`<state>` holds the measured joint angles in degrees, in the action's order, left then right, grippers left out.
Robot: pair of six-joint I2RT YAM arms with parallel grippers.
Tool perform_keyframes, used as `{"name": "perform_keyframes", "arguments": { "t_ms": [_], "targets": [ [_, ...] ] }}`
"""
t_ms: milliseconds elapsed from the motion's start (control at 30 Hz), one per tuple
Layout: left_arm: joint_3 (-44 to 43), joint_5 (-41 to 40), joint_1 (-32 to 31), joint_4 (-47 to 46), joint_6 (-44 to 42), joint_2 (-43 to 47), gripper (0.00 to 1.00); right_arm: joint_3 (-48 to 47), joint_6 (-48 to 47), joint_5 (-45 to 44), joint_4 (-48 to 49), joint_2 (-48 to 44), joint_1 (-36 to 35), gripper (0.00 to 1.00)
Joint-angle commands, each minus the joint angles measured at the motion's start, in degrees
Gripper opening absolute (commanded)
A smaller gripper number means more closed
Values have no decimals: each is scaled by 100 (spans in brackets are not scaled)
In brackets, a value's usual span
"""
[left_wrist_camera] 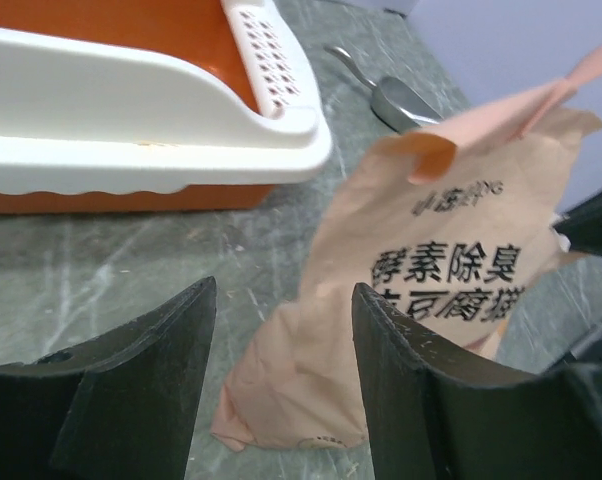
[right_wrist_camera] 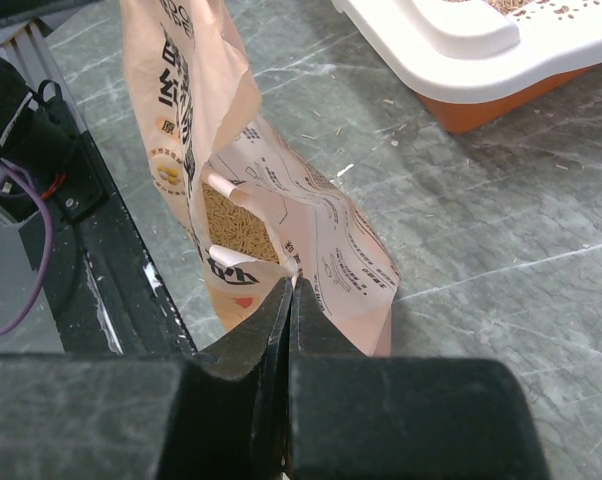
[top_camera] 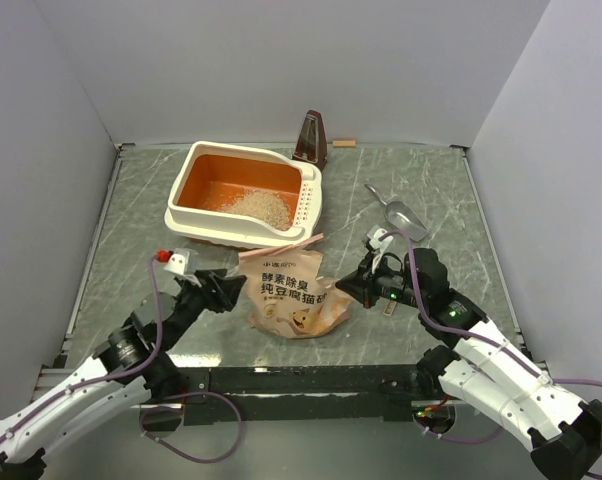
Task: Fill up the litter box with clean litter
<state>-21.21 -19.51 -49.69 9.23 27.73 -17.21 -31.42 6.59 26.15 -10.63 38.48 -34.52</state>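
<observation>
The cream-white litter box (top_camera: 186, 205) with its orange inside stands at the back centre, and a loose heap of pale clean litter (top_camera: 261, 207) lies in it. A tan printed bag (top_camera: 296, 295) stands slumped in front of the box. My left gripper (top_camera: 231, 290) is open at the bag's left side; in its wrist view the bag's lower corner (left_wrist_camera: 301, 390) shows beyond the gap, touching neither finger. My right gripper (right_wrist_camera: 291, 288) is shut on the bag's right edge (right_wrist_camera: 311, 230). The bag's mouth gapes, with tan pellets (right_wrist_camera: 236, 225) inside.
A metal scoop (top_camera: 401, 212) lies to the right of the box. At the back wall stands a dark metronome (top_camera: 311, 140), with a small wooden block (top_camera: 343, 143) beside it. A black rail (top_camera: 301, 378) runs along the near edge.
</observation>
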Motion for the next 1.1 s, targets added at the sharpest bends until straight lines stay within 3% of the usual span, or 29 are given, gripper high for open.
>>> {"name": "perform_keyframes", "arguments": {
  "t_ms": [0,300,400,500,567,733,1067],
  "targets": [
    [205,867,-32,-870,-48,-448,61,-13,106,48,457,-122,-28,0],
    [671,1467,-32,-2469,-267,-1135,60,-22,150,-31,273,-227,-37,0],
    [811,1581,-32,-2769,-364,-1004,51,13,254,-22,211,-244,-46,0],
    [987,1634,-32,-3041,-434,-697,32,118,369,4,167,-253,-37,0],
    [1092,1591,-32,-3059,-470,-521,18,232,413,-57,158,-306,-28,0],
    [1295,1573,-32,-2901,-470,147,4,295,396,12,193,-412,-19,0],
    [1269,1240,-32,-1848,-119,1544,1,250,334,891,527,28,-19,0]
  ]
}}
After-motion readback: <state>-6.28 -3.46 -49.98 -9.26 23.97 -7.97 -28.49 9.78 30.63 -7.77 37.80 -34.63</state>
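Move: The litter bag's left edge is some 5 cm to the left hand's right, about level in reach and 3 cm lower; the bag's middle is roughly 13 cm right. The litter box stands about 20 cm ahead of the left hand and 3 cm to its right, some 12 cm lower. From the right hand, pinching the bag's right edge, the bag's middle is about 9 cm left and 1 cm back. Left hand goes 5 cm right and down, shuts on the bag's left edge, draws back; right keeps its pinch. ##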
